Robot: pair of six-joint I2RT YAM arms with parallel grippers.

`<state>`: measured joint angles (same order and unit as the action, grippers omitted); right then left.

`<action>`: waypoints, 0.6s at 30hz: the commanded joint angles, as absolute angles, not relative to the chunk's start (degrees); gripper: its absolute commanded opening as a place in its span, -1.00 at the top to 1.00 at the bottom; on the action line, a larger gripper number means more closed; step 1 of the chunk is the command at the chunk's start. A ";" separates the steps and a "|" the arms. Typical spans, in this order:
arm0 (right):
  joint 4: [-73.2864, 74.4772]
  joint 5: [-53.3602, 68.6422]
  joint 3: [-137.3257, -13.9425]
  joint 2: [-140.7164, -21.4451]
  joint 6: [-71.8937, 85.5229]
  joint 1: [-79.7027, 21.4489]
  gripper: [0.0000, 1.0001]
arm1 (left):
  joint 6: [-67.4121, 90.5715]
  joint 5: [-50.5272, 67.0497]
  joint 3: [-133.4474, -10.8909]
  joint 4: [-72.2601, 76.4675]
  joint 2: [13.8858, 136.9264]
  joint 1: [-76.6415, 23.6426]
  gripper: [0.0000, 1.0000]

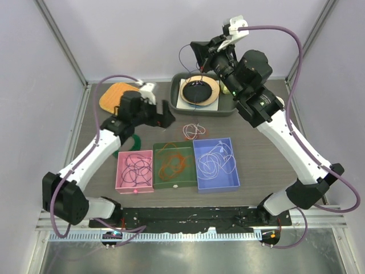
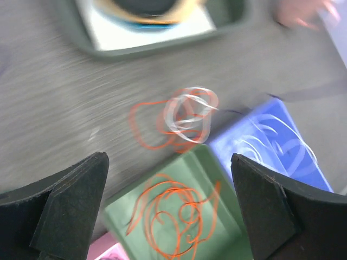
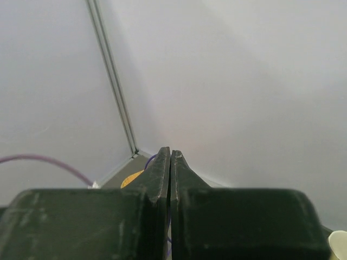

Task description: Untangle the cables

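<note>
A small tangle of orange and white cables (image 1: 194, 131) lies on the table behind the trays; in the left wrist view this tangle (image 2: 184, 116) is fairly sharp. My left gripper (image 1: 163, 116) (image 2: 168, 158) hovers open above it and the green tray, holding nothing. My right gripper (image 1: 199, 52) (image 3: 169, 153) is raised high at the back, shut on a thin purple cable (image 1: 181, 57) (image 3: 150, 161) that loops out beside its fingers. Purple cables lie in the pink tray (image 1: 121, 171), orange ones in the green tray (image 1: 158, 177) (image 2: 122, 216), white ones in the blue tray (image 1: 234, 180) (image 2: 227, 143).
A grey-green tray (image 1: 225, 105) at the back holds white paper and a dark bowl on an orange ring. An orange mat (image 1: 114, 96) lies at the back left. A dark green coiled ring (image 1: 129, 142) sits partly under the left arm.
</note>
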<state>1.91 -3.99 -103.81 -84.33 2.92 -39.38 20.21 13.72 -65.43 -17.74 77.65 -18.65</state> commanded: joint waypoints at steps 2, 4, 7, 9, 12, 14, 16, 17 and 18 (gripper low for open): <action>4.66 -11.33 -110.90 -88.06 6.49 -39.64 0.98 | 5.27 14.33 -64.25 -6.78 77.60 -30.93 -1.00; 5.01 -12.30 -111.79 -88.59 7.38 -39.64 0.99 | 7.46 15.03 -65.39 -3.10 80.76 -32.34 -1.00; 5.71 -12.83 -113.81 -89.47 8.96 -39.64 0.99 | 11.77 13.20 -67.06 2.96 85.32 -32.61 -1.00; 5.98 -13.36 -115.31 -89.91 9.75 -39.64 0.99 | 14.22 12.39 -69.51 3.60 88.05 -32.61 -1.00; 5.63 -14.41 -117.41 -90.61 10.46 -39.64 0.99 | 16.17 14.50 -72.24 5.00 93.06 -32.78 -1.00; 5.45 -15.29 -119.17 -91.49 11.16 -39.64 0.98 | 18.97 15.29 -72.86 8.95 96.39 -33.22 -0.99; 5.71 -16.08 -120.49 -92.72 12.21 -39.64 0.99 | 22.04 16.78 -73.39 13.17 98.52 -33.92 -1.00; 5.89 -16.34 -121.89 -93.33 12.39 -39.64 0.99 | 22.76 17.48 -73.30 14.23 99.74 -34.19 -1.00; 6.58 -16.78 -122.86 -93.77 12.48 -39.64 0.99 | 22.85 16.97 -72.95 16.41 100.10 -34.62 -0.99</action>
<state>7.81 -13.96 -117.54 -92.40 10.31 -39.38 18.11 14.87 -70.63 4.75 98.28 -33.28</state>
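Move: The white-and-orange bundle lies about 15 cm to the right of my open left hand, 2 cm ahead and some 20 cm below. Nearer me, the green bin is about 12 cm back and 8 right of that hand, and the blue bin 13 back and 23 right; the dark tray is 18 ahead and 21 right. From my raised right hand, which already holds the purple cable, the bundle is roughly 53 cm below and 3 ahead. I sweep my left hand about 15 cm to the right until it is over the white-and-orange bundle, first curving back and slightly up, then forward and down, while the wrist swings some 20 degrees clockwise. Its fingers stay wide open and touch nothing. My right hand keeps its pinch on the purple cable high up and eases about 3 cm forward, tilting a little. ##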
